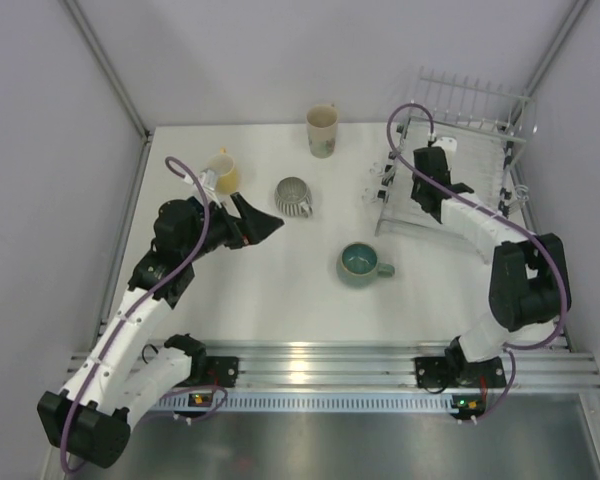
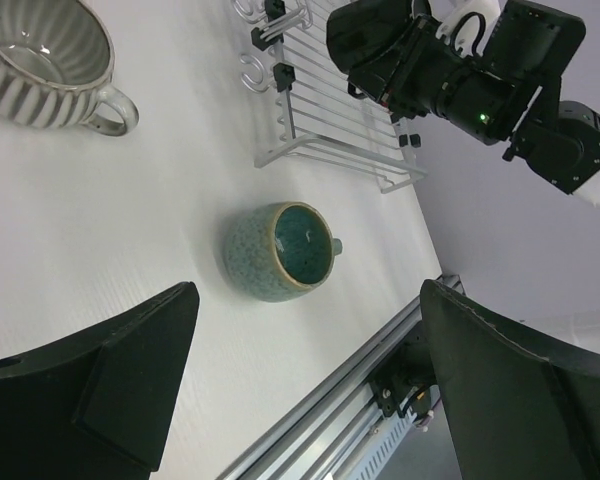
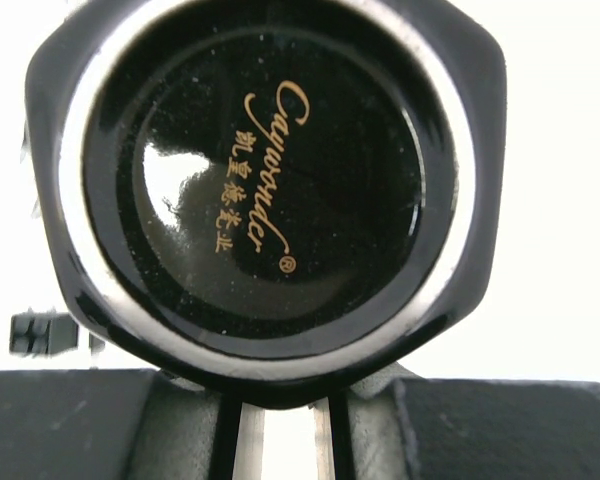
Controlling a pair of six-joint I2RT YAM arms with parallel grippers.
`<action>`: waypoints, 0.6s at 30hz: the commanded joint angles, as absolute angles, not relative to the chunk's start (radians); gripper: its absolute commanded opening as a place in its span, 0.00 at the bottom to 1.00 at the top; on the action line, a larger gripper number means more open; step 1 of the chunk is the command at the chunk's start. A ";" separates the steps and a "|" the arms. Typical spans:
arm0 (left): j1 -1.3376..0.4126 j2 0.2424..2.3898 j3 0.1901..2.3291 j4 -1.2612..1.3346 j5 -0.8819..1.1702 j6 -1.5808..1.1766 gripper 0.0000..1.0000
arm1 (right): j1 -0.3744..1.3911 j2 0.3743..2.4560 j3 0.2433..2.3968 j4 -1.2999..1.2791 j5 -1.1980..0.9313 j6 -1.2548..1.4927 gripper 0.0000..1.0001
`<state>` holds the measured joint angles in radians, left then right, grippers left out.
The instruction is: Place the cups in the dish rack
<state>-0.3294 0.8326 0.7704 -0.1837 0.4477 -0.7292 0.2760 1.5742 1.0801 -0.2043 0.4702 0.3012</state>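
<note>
My right gripper is shut on the handle of a black cup. The cup's glossy base with gold lettering fills the right wrist view. That gripper is over the left part of the wire dish rack; whether the cup touches the tines is hidden. My left gripper is open and holds nothing, just left of the grey ribbed cup. Past its fingers lies the teal cup, upright. A yellow cup sits behind the left arm, and a tall cream cup stands at the back.
The rack stands at the back right with the right arm above it. An aluminium rail runs along the near table edge. White walls close in the left, back and right sides.
</note>
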 commanded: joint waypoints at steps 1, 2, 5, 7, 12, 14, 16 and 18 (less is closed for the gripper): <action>-0.331 0.821 0.779 -0.193 0.419 -0.703 0.98 | 0.229 1.612 1.195 -0.037 0.420 0.267 0.00; -0.331 0.821 0.785 -0.201 0.417 -0.695 0.98 | 0.221 1.629 1.210 -0.040 0.411 0.264 0.00; -0.333 0.816 0.793 -0.212 0.416 -0.692 0.98 | 0.199 1.684 1.253 -0.022 0.391 0.241 0.00; -0.331 0.812 0.792 -0.212 0.413 -0.693 0.98 | 0.195 1.719 1.279 -0.011 0.387 0.230 0.00; -0.333 0.811 0.788 -0.212 0.411 -0.699 0.98 | 0.181 1.804 1.348 -0.009 0.359 0.213 0.00; -0.333 0.810 0.788 -0.213 0.411 -0.698 0.98 | 0.175 1.824 1.364 -0.009 0.354 0.203 0.00; -0.333 0.813 0.790 -0.218 0.411 -0.698 0.98 | 0.169 1.847 1.381 -0.009 0.342 0.195 0.00; -0.333 0.811 0.788 -0.219 0.410 -0.696 0.98 | 0.166 1.874 1.397 -0.009 0.336 0.184 0.02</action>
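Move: The right hand already holds the black cup over the dish rack, its base turned back towards the wrist. The spot it is carried to, the far left part of the rack floor, lies about 10 cm ahead, 2 cm left and 9 cm below. The cream mug is roughly 15 cm ahead and 28 cm left, the teal cup some 18 cm back and 20 cm left. From the left hand that rack spot is about 28 cm ahead, 36 cm right and 23 cm below. Keeping its pinch on the black cup, the right hand carries it forward over the rack floor by about 7 cm, towards the rack's far left part, sinking some 3 cm on the way. The forward travel eases off near the end while the sinking goes on; the wrist hardly turns and the fingers stay closed. ##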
